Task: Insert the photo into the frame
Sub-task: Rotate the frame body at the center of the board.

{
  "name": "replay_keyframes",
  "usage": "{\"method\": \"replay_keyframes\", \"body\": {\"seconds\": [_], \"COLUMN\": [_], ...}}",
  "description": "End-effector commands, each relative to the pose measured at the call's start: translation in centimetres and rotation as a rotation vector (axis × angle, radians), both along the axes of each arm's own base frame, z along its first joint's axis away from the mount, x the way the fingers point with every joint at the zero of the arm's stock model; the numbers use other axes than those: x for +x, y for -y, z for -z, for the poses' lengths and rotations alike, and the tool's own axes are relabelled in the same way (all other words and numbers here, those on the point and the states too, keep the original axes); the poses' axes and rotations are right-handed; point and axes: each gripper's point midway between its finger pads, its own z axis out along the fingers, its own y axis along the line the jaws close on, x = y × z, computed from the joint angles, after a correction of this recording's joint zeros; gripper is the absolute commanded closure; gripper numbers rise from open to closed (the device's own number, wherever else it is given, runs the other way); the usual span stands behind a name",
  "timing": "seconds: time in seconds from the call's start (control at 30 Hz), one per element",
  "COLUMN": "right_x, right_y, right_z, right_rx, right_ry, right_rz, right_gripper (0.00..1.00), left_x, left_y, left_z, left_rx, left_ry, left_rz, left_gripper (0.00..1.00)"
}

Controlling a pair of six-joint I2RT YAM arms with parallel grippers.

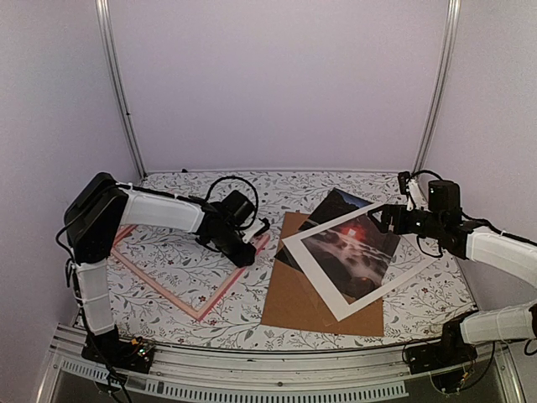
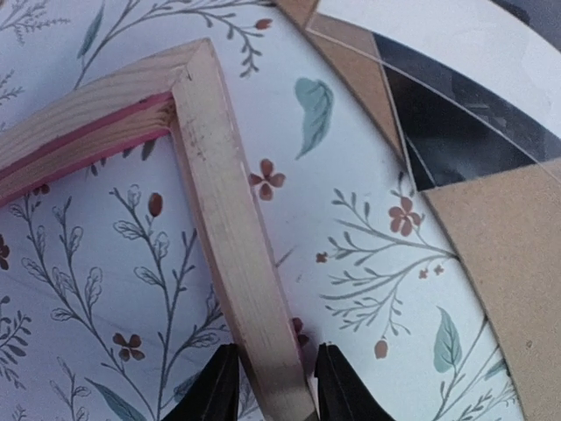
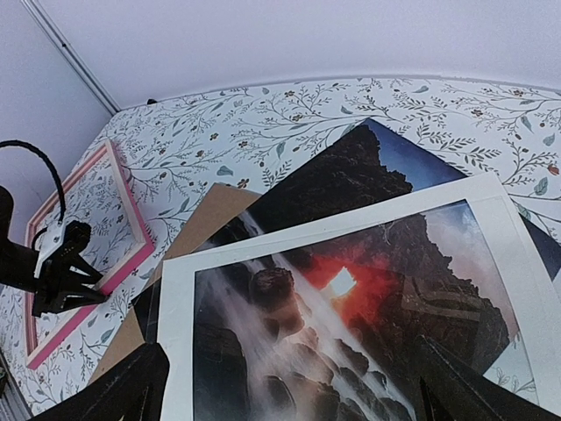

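The pink frame point(image 1: 159, 290) lies flat on the left of the table, its pale wooden back up point(image 2: 228, 228). My left gripper point(image 1: 248, 252) is down at the frame's right corner, its jaws point(image 2: 273, 386) closing across one rail just below that corner. The photo point(image 1: 352, 248), dark rocks and water with a red sun, lies tilted at centre right under a white mat point(image 1: 336, 298); one corner of the photo sticks out at the back. My right gripper point(image 1: 382, 217) hovers open over the photo point(image 3: 351, 333), its fingers point(image 3: 131, 386) wide apart and holding nothing.
A brown backing board point(image 1: 294, 302) lies under the photo and the mat, close to the frame's right corner point(image 2: 517, 263). The floral tablecloth point(image 1: 185, 252) covers the table. White walls and metal posts point(image 1: 117, 84) enclose the back and sides.
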Motion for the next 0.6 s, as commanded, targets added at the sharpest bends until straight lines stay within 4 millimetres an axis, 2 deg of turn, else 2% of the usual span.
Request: {"method": "replay_keyframes", "body": {"seconds": [0.0, 0.17, 0.3, 0.4, 0.57], "right_x": [0.1, 0.3, 0.3, 0.3, 0.1], "right_y": [-0.1, -0.3, -0.4, -0.5, -0.4], "right_z": [-0.1, 0.2, 0.3, 0.3, 0.1], "right_rx": [0.005, 0.012, 0.019, 0.020, 0.019], "right_ry": [0.013, 0.007, 0.002, -0.001, 0.000], "right_rz": [0.007, -0.002, -0.006, -0.006, -0.002], "right_gripper": [0.01, 0.01, 0.01, 0.01, 0.01], "left_x": [-5.1, -8.5, -9.3, -8.6, -5.7], "left_y": [0.9, -0.9, -2.2, -2.4, -3.2], "left_z": [-0.3, 0.6, 0.6, -0.4, -3.7], "left_rx": [0.002, 0.101, 0.131, 0.136, 0.121], "left_ry": [-0.109, -0.151, -0.156, -0.112, 0.023], "left_rz": [0.231, 0.339, 0.352, 0.318, 0.167], "left_gripper": [0.66, 0.64, 0.61, 0.51, 0.33]}}
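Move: The frame's right-hand rail is already between the left hand's fingers, right at the hand point. The frame's far right corner lies about 13 cm ahead and 9 cm right, its near corner some 18 cm back and 12 cm left, and the brown board's middle about level and 31 cm right, all near table height. From the right hand, the held rail is some 50 cm left, roughly level fore and aft, and 16 cm below. The frame's right rail, still between the left fingers, is drawn back towards the robot by about 8 cm along the table, the hand turning clockwise some 15 degrees with it. Near the end the backward travel stops, the hand eases 2 to 3 cm left, and the fingers open to let go of the rail while still straddling it. ##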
